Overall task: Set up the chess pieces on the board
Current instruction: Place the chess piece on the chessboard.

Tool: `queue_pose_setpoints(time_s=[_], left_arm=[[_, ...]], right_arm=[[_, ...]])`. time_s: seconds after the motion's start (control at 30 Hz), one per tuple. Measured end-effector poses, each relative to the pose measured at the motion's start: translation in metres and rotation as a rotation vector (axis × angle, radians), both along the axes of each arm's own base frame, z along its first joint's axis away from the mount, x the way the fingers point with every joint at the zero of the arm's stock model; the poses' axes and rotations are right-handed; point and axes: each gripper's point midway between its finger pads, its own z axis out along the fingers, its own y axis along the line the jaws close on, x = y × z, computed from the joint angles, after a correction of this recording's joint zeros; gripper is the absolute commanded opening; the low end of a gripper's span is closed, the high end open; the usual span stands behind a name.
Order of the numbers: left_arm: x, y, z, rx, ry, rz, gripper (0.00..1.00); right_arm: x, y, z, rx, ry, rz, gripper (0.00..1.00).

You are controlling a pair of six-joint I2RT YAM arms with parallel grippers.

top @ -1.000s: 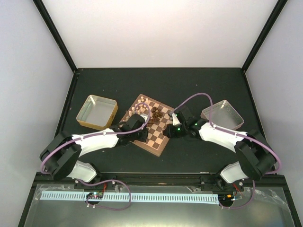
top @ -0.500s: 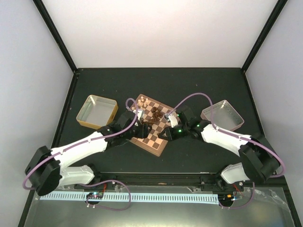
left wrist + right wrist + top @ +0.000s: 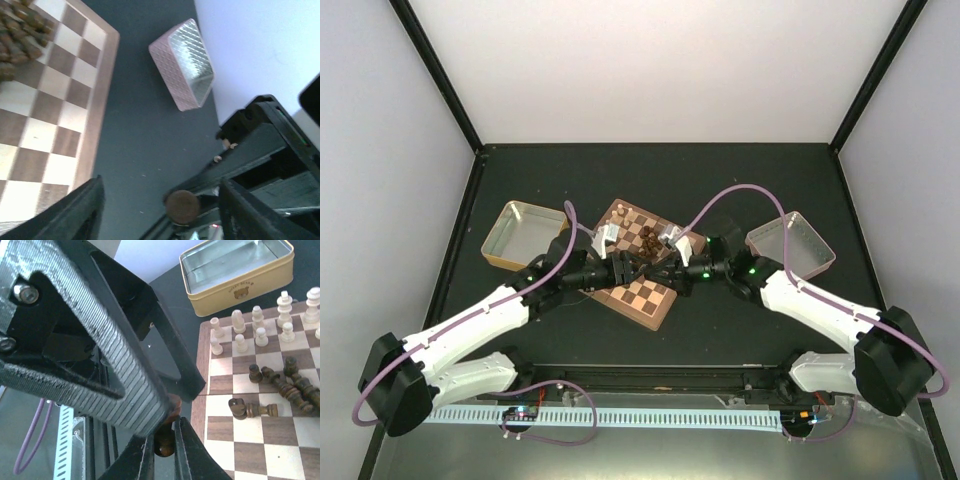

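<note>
Over the board (image 3: 640,295) my two grippers meet tip to tip. My right gripper (image 3: 165,452) is shut on a dark brown chess piece (image 3: 165,444), whose round base (image 3: 182,206) faces the left wrist camera. My left gripper (image 3: 162,215) is open, its fingers (image 3: 117,367) spread on either side of that piece's base. Cream pieces (image 3: 260,327) stand in rows on the board's far side. Several dark pieces (image 3: 280,385) lie toppled in a heap mid-board (image 3: 648,238).
A yellow tin (image 3: 235,270) sits beyond the board's left corner (image 3: 523,237). A pink metal tray (image 3: 185,65) lies to the right of the board (image 3: 790,243). Black side rails bound the dark table.
My left gripper has opened wide. Both arms have reached further in, so the grippers now meet over the board, with the dark piece in the right gripper.
</note>
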Motion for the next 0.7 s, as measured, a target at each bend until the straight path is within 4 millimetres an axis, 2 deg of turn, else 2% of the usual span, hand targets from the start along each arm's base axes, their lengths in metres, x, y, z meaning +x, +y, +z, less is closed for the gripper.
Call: queue_pose_setpoints(time_s=[0.2, 0.4, 0.5, 0.6, 0.67, 0.7], left_arm=[[-0.006, -0.008, 0.012, -0.085, 0.033, -0.037, 0.41], [-0.006, -0.011, 0.015, -0.143, 0.068, -0.039, 0.15], [-0.002, -0.011, 0.017, -0.160, 0.075, -0.027, 0.08], [-0.001, -0.012, 0.021, -0.174, 0.068, -0.027, 0.06], [-0.001, -0.014, 0.026, -0.190, 0.054, -0.039, 0.06], [-0.002, -0.015, 0.029, -0.201, 0.046, -0.044, 0.06]], right_arm=[[0.003, 0.001, 0.004, -0.004, -0.060, 0.006, 0.04], [0.006, 0.001, 0.009, 0.006, -0.076, -0.011, 0.05], [0.008, -0.001, 0.013, 0.012, -0.083, -0.028, 0.07], [0.010, -0.002, 0.017, 0.019, -0.087, -0.043, 0.24], [0.010, -0.004, 0.021, 0.035, -0.074, -0.070, 0.42], [0.010, -0.006, 0.024, 0.051, -0.058, -0.093, 0.47]])
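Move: The dark chess piece, held out in the right hand's fingertips, stands about 1 cm back and 1 cm to the right of the left hand's grip point, level with it, between its open fingers; from the right hand it lies about 1 cm to the left. Some 16 cm below the left hand is the middle of the chessboard, about 2 cm ahead. The heap of dark pieces lies roughly 6 cm ahead, 2 cm right and 14 cm down, the white rows about 6 cm ahead, 8 cm left and 14 cm down. The dark piece changes hands in mid-air: the left fingers shut on its free end and pinch it while the right hand still grips it, then the right fingers start to open. Both hands drift up meanwhile, the left about 3 cm and a little to the right with its fingertips tipping up some 10 degrees, the right about 2.5 cm and slightly forward. ##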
